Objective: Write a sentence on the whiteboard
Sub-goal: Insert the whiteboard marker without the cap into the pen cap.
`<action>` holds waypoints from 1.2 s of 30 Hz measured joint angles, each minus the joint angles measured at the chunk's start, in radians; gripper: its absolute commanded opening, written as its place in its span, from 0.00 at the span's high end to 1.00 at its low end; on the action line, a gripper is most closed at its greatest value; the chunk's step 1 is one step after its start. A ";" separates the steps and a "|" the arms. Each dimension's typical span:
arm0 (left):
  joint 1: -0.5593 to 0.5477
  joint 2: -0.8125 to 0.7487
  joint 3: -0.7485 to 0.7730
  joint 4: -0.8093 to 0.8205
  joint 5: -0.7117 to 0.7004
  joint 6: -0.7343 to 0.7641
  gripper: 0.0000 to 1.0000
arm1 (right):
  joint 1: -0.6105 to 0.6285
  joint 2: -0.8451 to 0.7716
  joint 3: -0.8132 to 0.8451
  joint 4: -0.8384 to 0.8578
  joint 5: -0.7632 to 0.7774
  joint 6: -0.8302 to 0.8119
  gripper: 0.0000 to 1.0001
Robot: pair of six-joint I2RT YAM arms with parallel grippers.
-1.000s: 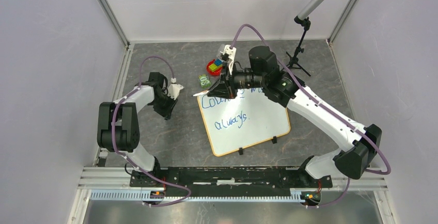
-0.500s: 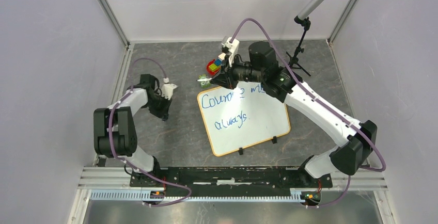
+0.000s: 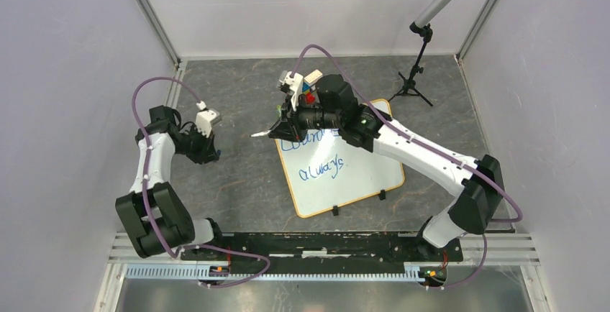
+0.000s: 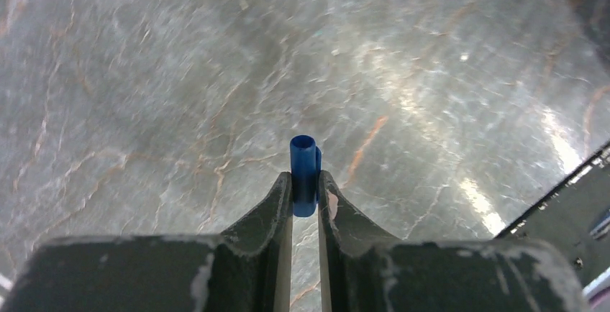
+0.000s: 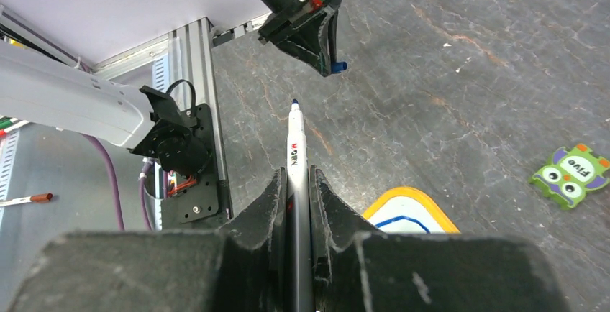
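Observation:
The whiteboard (image 3: 360, 175) lies flat on the table, its yellow-rimmed corner (image 5: 410, 195) also showing in the right wrist view. The sentence (image 3: 324, 170) is in blue; "always" reads clearly, and the upper line is partly under my right arm. My right gripper (image 3: 277, 131) (image 5: 295, 175) is shut on a white marker (image 5: 295, 139), uncapped, held off the board's left corner with its tip toward the left arm. My left gripper (image 3: 214, 155) (image 4: 305, 182) is shut on a blue marker cap (image 4: 305, 168) above the bare table. A gap separates the marker tip and the cap (image 5: 339, 66).
A black tripod stand (image 3: 412, 82) stands at the back right. Coloured blocks (image 3: 311, 90) sit behind my right wrist. A green owl card (image 5: 572, 175) lies beside the board. The left arm's base (image 5: 180, 154) and the metal frame rail (image 5: 190, 53) are at the front left.
My right arm has moved a little left with the marker. My left arm has closed on the cap and lifted it.

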 measured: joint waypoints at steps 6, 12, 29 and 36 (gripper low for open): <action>-0.013 -0.169 -0.050 -0.069 0.129 0.130 0.97 | 0.020 0.031 -0.037 0.031 0.040 0.028 1.00; -0.081 -0.296 -0.107 -0.081 0.200 0.190 0.97 | 0.026 0.043 -0.110 0.049 0.067 0.055 1.00; -0.199 -0.297 -0.038 -0.200 0.235 0.404 0.97 | 0.068 0.094 -0.134 0.071 0.069 0.075 1.00; -0.272 -0.299 0.047 -0.299 0.192 0.515 0.97 | 0.070 0.095 -0.130 0.077 0.048 0.074 1.00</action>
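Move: The bare marker tip, held by the right hand, is some 17 cm right, 3 cm back and 18 cm above the left hand holding the cap. From the right hand, the cap is about 23 cm left, 4 cm ahead and 20 cm down. The whiteboard's far-left corner lies roughly 17 cm ahead of the right hand and 29 cm below, level sideways; the owl block sits some 10 cm beyond that corner and 2 cm farther right. The blue cap, still pinched in the left fingers, is carried about 10 cm right towards the marker tip while rising and drawing back, the wrist swinging clockwise some 40 degrees and tipping up so the cap's mouth faces the marker. The right hand keeps its grip on the marker and lowers it about 9 cm to meet the cap, easing slightly left and back. ##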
